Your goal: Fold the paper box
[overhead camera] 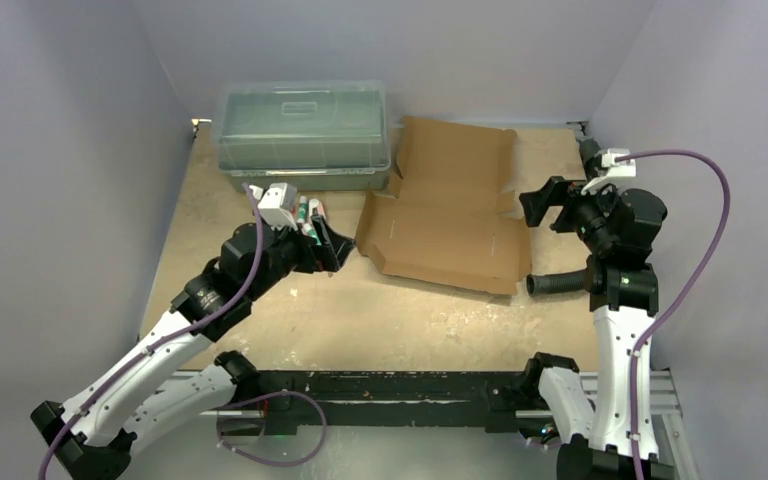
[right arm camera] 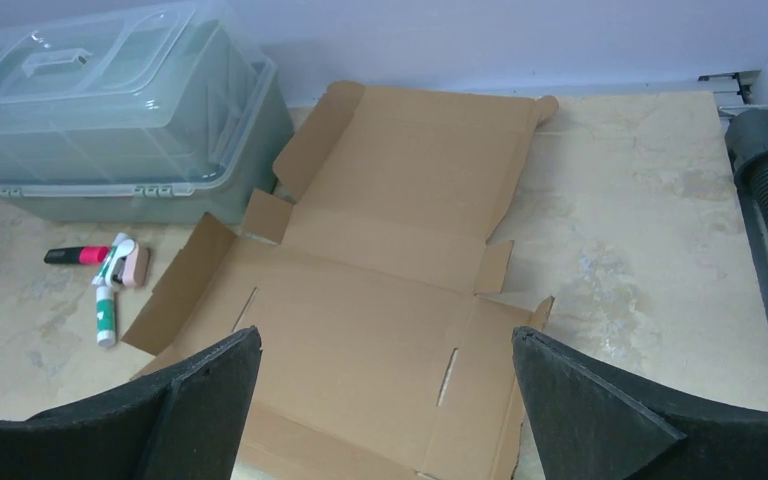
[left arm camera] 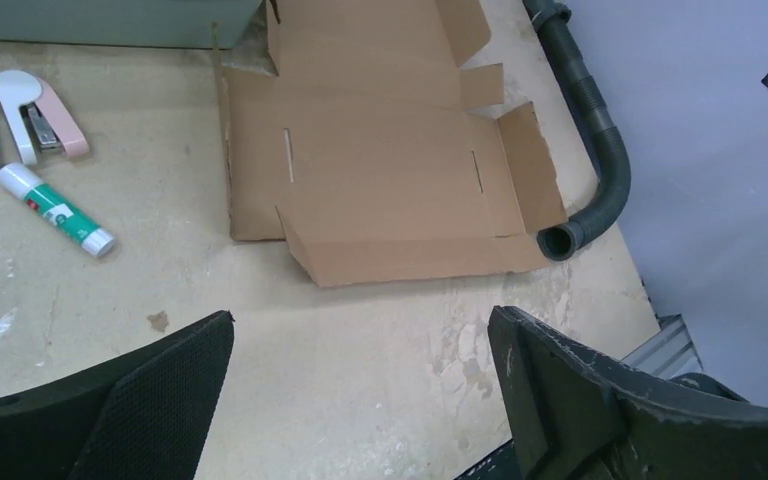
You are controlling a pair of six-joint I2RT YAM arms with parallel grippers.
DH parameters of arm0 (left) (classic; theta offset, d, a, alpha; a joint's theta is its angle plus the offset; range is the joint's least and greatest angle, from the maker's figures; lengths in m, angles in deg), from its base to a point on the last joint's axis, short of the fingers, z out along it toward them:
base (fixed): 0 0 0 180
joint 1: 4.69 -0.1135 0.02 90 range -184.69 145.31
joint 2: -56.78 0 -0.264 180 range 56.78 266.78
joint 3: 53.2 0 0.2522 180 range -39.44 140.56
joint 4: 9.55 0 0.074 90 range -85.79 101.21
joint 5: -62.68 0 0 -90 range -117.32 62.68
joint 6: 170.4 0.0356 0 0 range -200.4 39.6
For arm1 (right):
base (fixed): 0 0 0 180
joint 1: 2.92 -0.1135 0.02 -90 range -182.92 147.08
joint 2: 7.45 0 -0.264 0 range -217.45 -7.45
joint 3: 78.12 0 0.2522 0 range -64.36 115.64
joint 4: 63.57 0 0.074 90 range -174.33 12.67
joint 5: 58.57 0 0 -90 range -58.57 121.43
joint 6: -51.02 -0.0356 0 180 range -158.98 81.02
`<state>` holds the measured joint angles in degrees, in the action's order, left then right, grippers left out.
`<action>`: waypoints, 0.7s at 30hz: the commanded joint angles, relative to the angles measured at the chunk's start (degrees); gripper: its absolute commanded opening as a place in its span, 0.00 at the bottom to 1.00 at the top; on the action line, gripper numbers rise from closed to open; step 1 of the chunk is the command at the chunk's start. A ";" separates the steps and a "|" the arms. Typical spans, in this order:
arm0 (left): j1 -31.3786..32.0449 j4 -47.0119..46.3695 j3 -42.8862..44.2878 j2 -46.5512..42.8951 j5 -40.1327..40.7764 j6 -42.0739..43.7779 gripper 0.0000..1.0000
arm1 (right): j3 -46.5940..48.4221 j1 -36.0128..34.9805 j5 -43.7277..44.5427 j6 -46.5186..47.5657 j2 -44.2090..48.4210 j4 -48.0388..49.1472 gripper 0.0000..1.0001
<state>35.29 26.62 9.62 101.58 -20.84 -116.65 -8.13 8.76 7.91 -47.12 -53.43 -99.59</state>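
Note:
The paper box (overhead camera: 445, 215) is a brown cardboard sheet lying unfolded on the table, its side and front flaps slightly raised. The left wrist view shows it (left arm camera: 380, 170) ahead of my fingers, with two slots in its base panel. My left gripper (overhead camera: 330, 245) hovers open just left of the sheet's left flap, over bare table (left arm camera: 360, 320). My right gripper (overhead camera: 540, 205) hangs open at the sheet's right edge, above its near-right part (right arm camera: 388, 335). Neither gripper touches the cardboard (right arm camera: 400, 250).
A clear greenish lidded bin (overhead camera: 303, 135) stands at the back left, touching the sheet's corner. Glue sticks (left arm camera: 55, 208), a pink stapler (left arm camera: 40, 115) and a red highlighter (right arm camera: 75, 255) lie left of the sheet. A grey ribbed hose (overhead camera: 560, 282) lies along its right side.

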 commanded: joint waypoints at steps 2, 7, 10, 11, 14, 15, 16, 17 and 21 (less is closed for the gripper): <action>-0.07 -12.93 -8.17 -4.97 0.71 -7.05 1.00 | 1.15 0.27 -2.02 1.06 0.84 0.68 0.99; 0.00 -21.18 -14.17 -6.72 -0.28 -9.92 1.00 | -0.53 0.26 -7.88 7.02 1.44 0.77 0.99; -0.02 -21.23 -13.64 -4.25 -1.16 -8.65 1.00 | -3.30 0.27 -16.38 15.43 1.66 0.65 0.99; -0.07 -20.83 -13.14 -3.18 -1.30 -7.74 1.00 | -4.35 0.27 -20.22 19.27 1.78 0.38 0.99; -0.03 -18.51 -11.27 0.94 -0.76 -4.84 1.00 | -6.41 0.19 -30.99 31.58 1.76 -4.01 0.99; -0.02 -18.20 -10.67 2.24 -0.75 -4.01 1.00 | -6.88 0.26 -32.58 33.78 1.73 -5.18 0.99; -0.06 -17.91 -10.11 3.70 -0.61 -3.18 1.00 | -7.52 0.23 -33.38 34.98 1.66 -5.55 0.99; 0.00 -18.01 -9.66 5.09 -0.65 -2.37 1.00 | -8.32 0.23 -33.76 35.67 1.52 -5.30 0.99; -0.12 -21.29 -9.18 11.51 0.71 1.06 0.93 | -12.26 0.25 -35.86 36.06 -0.15 -1.24 0.99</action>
<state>35.29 9.53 -2.32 108.88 -21.24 -120.67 -17.84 8.76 -20.92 -16.98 -52.16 -103.00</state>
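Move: The open paper box's near panel is centred about 14 cm ahead of my left hand, 18 cm to its right and 24 cm below. Some 14 cm ahead and 7 cm left of that hand lies a glue stick. From my right hand the panel's middle is roughly 7 cm ahead, 13 cm left and 29 cm down; the black hose end sits about 4 cm back and 8 cm right, also down on the table. I bring both hands down over the paper box, fingers still wide open, touching nothing. My right hand, after a short hold, swings about 6 cm left while sinking as much and drawing some 4 cm back, turning roughly 35 degrees counter-clockwise with a slight roll. My left hand sinks about 7 cm, at first almost straight down, then also easing forward and right towards the box's near-left side. ##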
